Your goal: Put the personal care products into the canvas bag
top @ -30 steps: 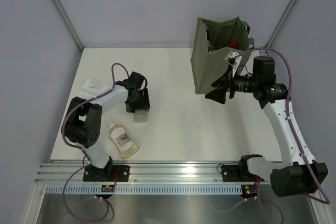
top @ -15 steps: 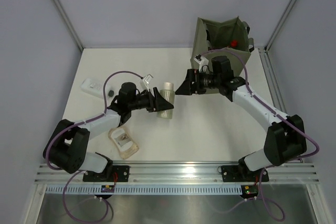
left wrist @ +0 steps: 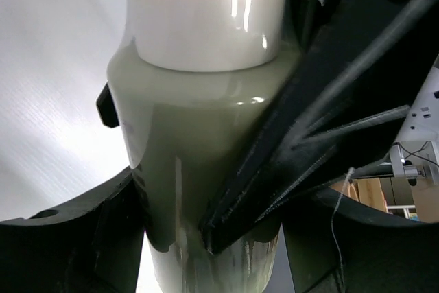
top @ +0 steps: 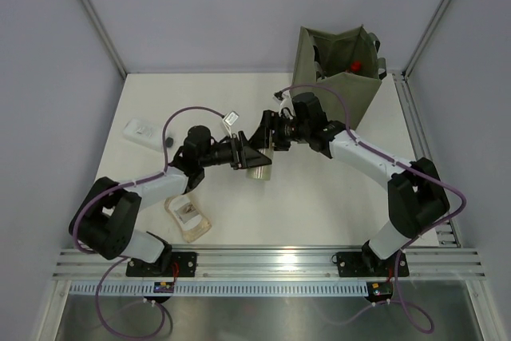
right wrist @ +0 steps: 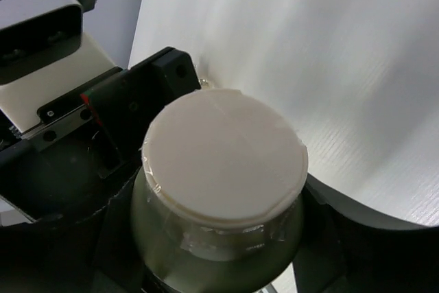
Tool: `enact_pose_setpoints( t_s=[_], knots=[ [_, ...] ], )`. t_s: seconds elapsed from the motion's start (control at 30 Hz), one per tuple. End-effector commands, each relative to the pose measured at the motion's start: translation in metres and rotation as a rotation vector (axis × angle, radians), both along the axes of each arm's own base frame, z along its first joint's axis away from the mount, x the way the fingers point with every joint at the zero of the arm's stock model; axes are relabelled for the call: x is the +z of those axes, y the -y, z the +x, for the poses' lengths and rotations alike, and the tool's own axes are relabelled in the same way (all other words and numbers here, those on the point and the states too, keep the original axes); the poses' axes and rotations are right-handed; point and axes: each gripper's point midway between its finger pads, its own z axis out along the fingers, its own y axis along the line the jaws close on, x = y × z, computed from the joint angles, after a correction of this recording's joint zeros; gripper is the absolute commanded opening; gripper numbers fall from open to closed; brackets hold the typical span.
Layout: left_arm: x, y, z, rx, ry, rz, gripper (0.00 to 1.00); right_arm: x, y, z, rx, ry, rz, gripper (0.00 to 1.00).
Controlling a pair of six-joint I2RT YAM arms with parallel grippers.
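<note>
The silver bottle [top: 258, 168] with a white cap [right wrist: 223, 162] hangs above the middle of the table, held between both arms. My left gripper [top: 243, 154] is shut on its body [left wrist: 192, 135]. My right gripper [top: 264, 140] reaches in from the bag side, and its fingers [left wrist: 309, 121] press both sides of the same bottle. The canvas bag [top: 331, 93] stands open at the back right, with a red-capped bottle [top: 356, 65] inside. A clear amber pouch [top: 188, 215] lies near my left base. Further back at the left edge is a flat white bottle [top: 142, 131].
A small dark object [top: 169, 143] lies beside the flat white bottle. The aluminium rail [top: 263, 265] runs along the near edge, and grey walls close in the table on three sides.
Both arms swung to the table's middle. The left one lifted the silver bottle from the left side, the right one came away from the bag, and its fingers closed around the bottle.
</note>
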Motion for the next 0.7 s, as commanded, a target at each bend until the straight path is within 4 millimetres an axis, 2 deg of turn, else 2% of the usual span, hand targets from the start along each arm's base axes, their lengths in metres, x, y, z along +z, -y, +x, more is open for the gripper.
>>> enact_pose_setpoints(
  t_s=[0.0, 0.03, 0.07, 0.1, 0.13, 0.2, 0.23, 0.27, 0.3, 0.33, 0.37, 0.47, 0.5, 0.53, 0.6, 0.63, 0.67],
  knots=[
    [0.080, 0.008, 0.006, -0.021, 0.259, -0.170, 0.08, 0.035, -0.015, 0.002, 0.045, 0.074, 0.092, 0.44],
    [0.080, 0.008, 0.007, -0.018, 0.254, -0.165, 0.21, 0.039, -0.016, 0.001, 0.058, 0.085, 0.103, 0.30],
    [0.080, 0.008, 0.007, -0.015, 0.249, -0.161, 0.29, 0.044, -0.016, -0.002, 0.086, 0.109, 0.108, 0.20],
    [0.080, 0.007, 0.009, -0.006, 0.253, -0.153, 0.39, 0.047, -0.015, -0.003, 0.097, 0.121, 0.106, 0.04],
    [0.079, 0.007, 0.010, -0.002, 0.241, -0.133, 0.60, 0.054, -0.016, -0.003, 0.110, 0.147, 0.108, 0.00],
    [0.078, 0.006, 0.011, -0.002, 0.275, -0.106, 0.73, 0.061, -0.011, -0.006, 0.144, 0.203, 0.085, 0.00],
    [0.074, 0.004, 0.010, -0.004, 0.264, -0.084, 0.88, 0.073, -0.010, -0.004, 0.158, 0.242, 0.086, 0.00],
    [0.081, 0.003, 0.008, -0.002, 0.286, -0.079, 0.90, 0.072, -0.003, -0.006, 0.188, 0.273, 0.051, 0.00],
    [0.080, 0.001, 0.010, 0.003, 0.322, -0.051, 0.99, 0.076, 0.000, -0.007, 0.208, 0.296, 0.039, 0.00],
    [0.072, -0.002, 0.008, 0.007, 0.295, -0.007, 0.99, 0.089, 0.003, -0.004, 0.222, 0.343, 0.040, 0.00],
    [0.079, -0.005, 0.006, 0.011, 0.319, -0.002, 0.99, 0.094, 0.012, -0.001, 0.231, 0.371, 0.032, 0.00],
    [0.074, -0.014, -0.003, 0.015, 0.340, 0.049, 0.99, 0.117, 0.026, 0.002, 0.257, 0.423, 0.066, 0.00],
    [0.079, -0.019, -0.007, 0.029, 0.375, 0.057, 0.99, 0.123, 0.035, 0.009, 0.244, 0.435, 0.070, 0.00],
    [0.073, -0.023, -0.010, 0.034, 0.355, 0.087, 0.99, 0.135, 0.039, 0.013, 0.240, 0.463, 0.079, 0.00],
    [0.076, -0.036, -0.011, 0.087, 0.400, 0.133, 0.99, 0.147, 0.053, 0.023, 0.203, 0.483, 0.064, 0.00],
    [0.066, -0.043, -0.015, 0.102, 0.372, 0.182, 0.99, 0.166, 0.059, 0.031, 0.178, 0.531, 0.062, 0.00],
    [0.065, -0.049, -0.016, 0.124, 0.377, 0.212, 0.99, 0.175, 0.067, 0.035, 0.151, 0.551, 0.052, 0.00]
  ],
)
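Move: Both grippers hold the green bottle over the middle of the table, the right one nearer its white cap. From the right hand, the canvas bag's opening lies about 17 cm ahead, 22 cm to the right and some 12 cm higher; the tan bottle lies about 16 cm back, 20 cm left and 16 cm below. From the left hand, that bag opening is roughly 22 cm ahead, 21 cm right and 12 cm up. Upward first, after a brief joint hold: the left fingers open and let go of the green bottle, then that hand backs off, up about 7 cm and a little left. The right hand keeps its grip and lifts the bottle some 9 cm, its wrist rolling about 20 degrees, then swings right and forward towards the canvas bag. ##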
